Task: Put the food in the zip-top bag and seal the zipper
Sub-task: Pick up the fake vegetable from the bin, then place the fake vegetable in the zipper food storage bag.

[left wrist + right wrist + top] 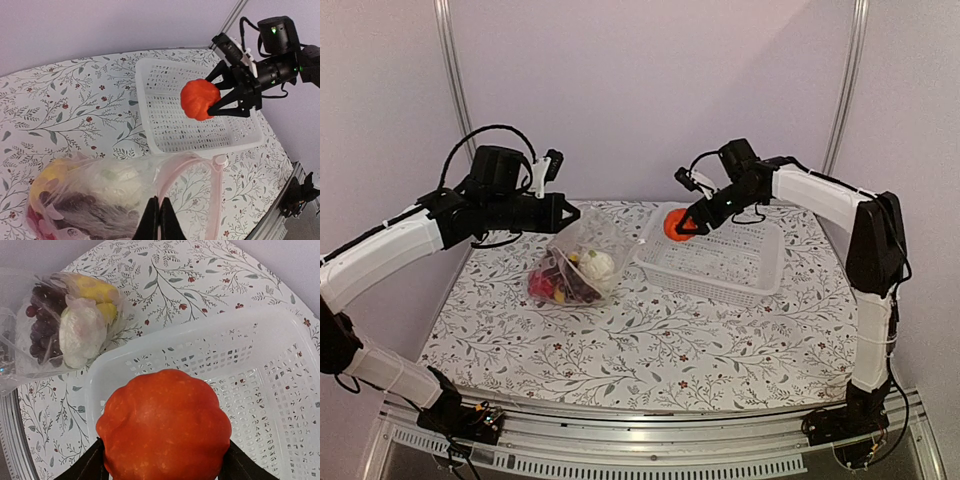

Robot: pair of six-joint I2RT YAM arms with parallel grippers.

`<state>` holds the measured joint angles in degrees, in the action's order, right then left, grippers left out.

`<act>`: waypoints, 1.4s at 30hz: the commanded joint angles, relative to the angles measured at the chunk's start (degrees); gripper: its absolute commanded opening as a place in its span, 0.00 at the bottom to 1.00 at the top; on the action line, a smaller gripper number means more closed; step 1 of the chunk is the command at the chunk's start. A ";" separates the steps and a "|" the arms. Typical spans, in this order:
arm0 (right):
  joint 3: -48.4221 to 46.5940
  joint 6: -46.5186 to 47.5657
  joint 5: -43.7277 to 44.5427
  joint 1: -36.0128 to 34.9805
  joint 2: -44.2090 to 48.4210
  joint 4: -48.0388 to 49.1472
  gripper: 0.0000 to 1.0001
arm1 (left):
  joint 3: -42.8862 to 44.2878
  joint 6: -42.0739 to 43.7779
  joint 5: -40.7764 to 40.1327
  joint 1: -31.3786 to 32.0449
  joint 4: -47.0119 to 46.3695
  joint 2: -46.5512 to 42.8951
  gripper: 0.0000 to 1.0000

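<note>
My right gripper (686,225) is shut on the orange round fruit (164,425) and holds it above the left end of the white basket (725,268). The left wrist view shows the fruit (199,100) between the black fingers (235,107). The clear zip-top bag (576,262) lies left of the basket. It holds white cauliflower (80,332), dark grapes (42,315), yellow pieces (95,290) and red pieces (542,285). My left gripper (159,220) is shut on the bag's mouth edge and lifts it. The pale pink zipper (218,200) loops open beside that gripper.
The white lattice basket (190,132) sits at the back right of the flowered table (650,340), with nothing lying in it. Grey walls and two metal posts (453,70) stand behind. The table's front edge runs along a metal rail (650,440).
</note>
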<state>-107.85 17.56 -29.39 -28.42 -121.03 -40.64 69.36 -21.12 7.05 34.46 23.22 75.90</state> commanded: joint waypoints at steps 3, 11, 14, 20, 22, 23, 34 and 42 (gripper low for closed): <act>3.31 0.48 -3.95 0.21 11.35 1.05 0.55 | -0.41 0.50 -0.53 -0.60 -2.46 1.08 0.00; 4.75 0.40 -9.78 -1.55 18.47 2.12 0.54 | -0.52 -0.18 -1.32 -0.87 -3.50 1.38 0.00; 5.16 1.63 -10.93 -4.26 19.81 2.72 0.54 | -1.55 -0.70 -1.85 -0.88 -4.92 0.96 0.00; 8.53 6.61 -6.78 -12.90 22.77 5.53 0.54 | -2.85 -1.57 -1.63 -0.97 -6.23 -0.05 0.00; 9.14 8.15 -4.82 -15.57 22.72 5.95 0.54 | -3.43 -1.84 -1.52 -0.95 -6.57 -0.66 0.00; 9.08 8.49 -4.05 -16.70 22.40 6.01 0.54 | -3.63 -1.96 -1.43 -1.01 -6.73 -1.00 0.00; 0.87 9.41 3.38 -22.28 13.65 5.27 0.56 | -5.15 -2.71 -0.27 -1.04 -7.19 -3.96 0.00; -6.46 6.78 7.62 -22.58 7.52 6.48 0.57 | -5.42 -2.23 1.21 -1.06 -6.86 -5.13 0.00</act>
<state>-110.65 26.06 -25.56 -50.57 -110.89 -35.44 64.69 -23.59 7.09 34.04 17.72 72.44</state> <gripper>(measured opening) 0.671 0.006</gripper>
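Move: The right hand already holds the orange-red vegetable above the bin. The bag mouth it is bound for lies about 11 cm back, 14 cm to its left and some 7 cm higher. The bin's middle is 7 cm to the hand's right, 1 cm ahead and 12 cm down; the food in the bag lies about 21 cm left, 2 cm back and 12 cm down. From the left hand, the bag mouth is about 6 cm right, 1 cm back and 5 cm below. Still gripping the vegetable, the right hand lifts it about 14 cm while drawing back, then sweeps back and left to the bag mouth, turning some 25 degrees counter-clockwise and tipping its fingers up from their downward slant. Near the end it eases forward and left again, sinking slightly. The left hand stays shut on the bag's rim, almost still. ##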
